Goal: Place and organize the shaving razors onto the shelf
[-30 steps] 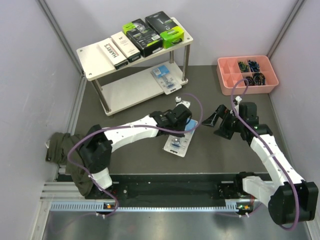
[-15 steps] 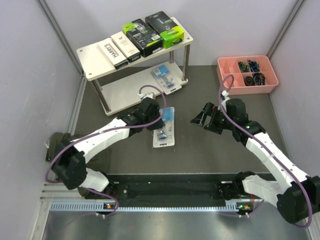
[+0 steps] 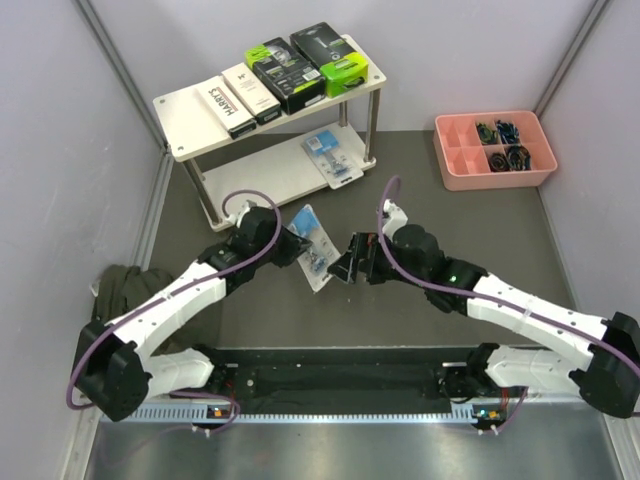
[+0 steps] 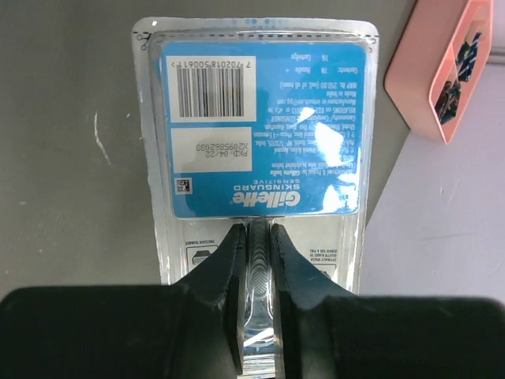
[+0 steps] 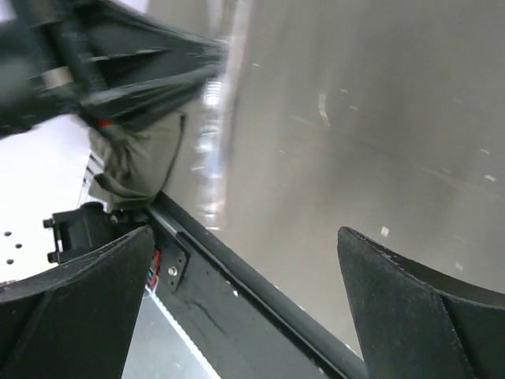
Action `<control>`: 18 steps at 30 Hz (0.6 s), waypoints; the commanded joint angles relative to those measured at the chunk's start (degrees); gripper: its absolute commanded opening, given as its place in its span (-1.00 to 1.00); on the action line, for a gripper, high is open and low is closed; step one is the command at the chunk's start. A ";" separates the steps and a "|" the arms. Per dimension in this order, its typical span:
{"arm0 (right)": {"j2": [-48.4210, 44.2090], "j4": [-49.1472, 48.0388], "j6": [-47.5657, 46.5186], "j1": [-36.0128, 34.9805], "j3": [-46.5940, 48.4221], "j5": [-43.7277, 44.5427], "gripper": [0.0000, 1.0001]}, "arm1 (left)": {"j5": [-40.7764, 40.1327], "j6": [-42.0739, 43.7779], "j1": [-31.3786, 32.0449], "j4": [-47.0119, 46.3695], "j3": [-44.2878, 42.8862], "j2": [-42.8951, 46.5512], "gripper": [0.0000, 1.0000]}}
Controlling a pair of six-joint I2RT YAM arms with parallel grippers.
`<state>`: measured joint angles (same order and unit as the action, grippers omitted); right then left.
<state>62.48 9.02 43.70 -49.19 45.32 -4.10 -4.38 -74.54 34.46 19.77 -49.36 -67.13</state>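
Observation:
My left gripper (image 3: 296,247) is shut on the middle of a clear blister pack with a blue card (image 3: 314,243), holding it tilted above the dark table. In the left wrist view the fingers (image 4: 229,260) pinch the pack (image 4: 264,118) at its clear razor-handle ridge. My right gripper (image 3: 346,268) stands open just right of the pack, nothing between its fingers (image 5: 410,292). On the shelf (image 3: 190,120) the top board carries two white Harry's boxes (image 3: 226,106) and two black-and-green packs (image 3: 284,73). Another blister pack (image 3: 332,158) lies on the lower board.
A pink compartment tray (image 3: 455,165) with small dark items sits at the back right, also in the left wrist view (image 4: 426,71). An olive cloth (image 3: 125,290) lies at the near left by the left arm's base. Grey walls close in both sides.
The left arm has swung left, carrying the blister pack up off the table. The right arm has reached left and now sits close beside the pack, still open.

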 commanded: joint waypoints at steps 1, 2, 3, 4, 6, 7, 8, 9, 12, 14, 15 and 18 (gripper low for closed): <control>0.63 -10.40 0.50 -5.90 -1.11 10.49 0.97 | 1.57 -12.10 -0.88 -7.28 3.91 2.09 -1.00; 0.80 -10.51 1.20 -6.35 -1.20 11.38 0.96 | 2.35 -12.99 -0.88 -7.90 4.53 2.44 -1.00; 1.06 -10.60 1.64 -6.71 -1.20 12.09 0.95 | 2.80 -13.52 -1.06 -9.47 5.06 2.53 -1.00; 1.76 -10.69 2.08 -6.80 -1.20 12.71 0.93 | 3.15 -15.52 -1.15 -10.18 6.29 2.62 -1.00; 2.38 -11.82 3.49 -6.80 -1.64 12.71 0.86 | 4.12 -17.29 -1.23 -13.42 7.61 3.06 -1.00; 2.65 -12.61 3.76 -6.97 -2.07 12.45 0.83 | 4.12 -19.22 -1.23 -14.14 8.92 3.24 -1.00; 3.00 -13.40 4.37 -7.06 -2.25 12.45 0.75 | 6.21 -20.19 -1.23 -15.01 9.46 3.50 -1.00; 3.35 -13.58 4.37 -7.15 -2.34 12.62 0.70 | 6.66 -21.16 -1.23 -15.89 10.16 3.67 -1.00; 3.79 -13.59 4.46 -8.11 -2.25 14.29 0.62 | 7.37 -24.41 -1.24 -19.15 12.18 4.03 -1.00; 4.40 -13.41 4.37 -8.55 -1.99 15.26 0.57 | 7.81 -25.30 -1.23 -21.24 13.06 4.20 -1.00; 4.49 -13.24 4.37 -8.82 -1.90 15.52 0.55 | 8.16 -26.26 -1.23 -21.87 13.41 4.12 -1.00; 4.85 -13.06 4.11 -9.61 -1.90 16.40 0.49 | 8.95 -27.58 -1.23 -24.25 14.56 3.77 -1.00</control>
<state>66.89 -1.21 47.77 -56.97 43.00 9.47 2.72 -97.06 33.41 4.21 -35.73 -64.62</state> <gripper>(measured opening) 0.763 0.172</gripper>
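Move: The left gripper already holds the blister razor pack, its middle about 2 cm right of and 1 cm below that hand. From the right hand, open and empty, the pack's middle lies roughly 6 cm to the left and 4 cm ahead; the left gripper is some 9 cm left and 5 cm ahead. The razor pack on the lower shelf board is about 25 cm ahead of the right hand, 2 cm left, well below. Bring the open right gripper about 3 cm to the left, in to the near lower end of the held razor pack, then start closing its fingers around that end, about a quarter of the way. Meanwhile keep the left grip on the pack, sink that hand some 2 cm and roll it about 20 degrees, left side down, easing slightly right and back towards the right gripper. ##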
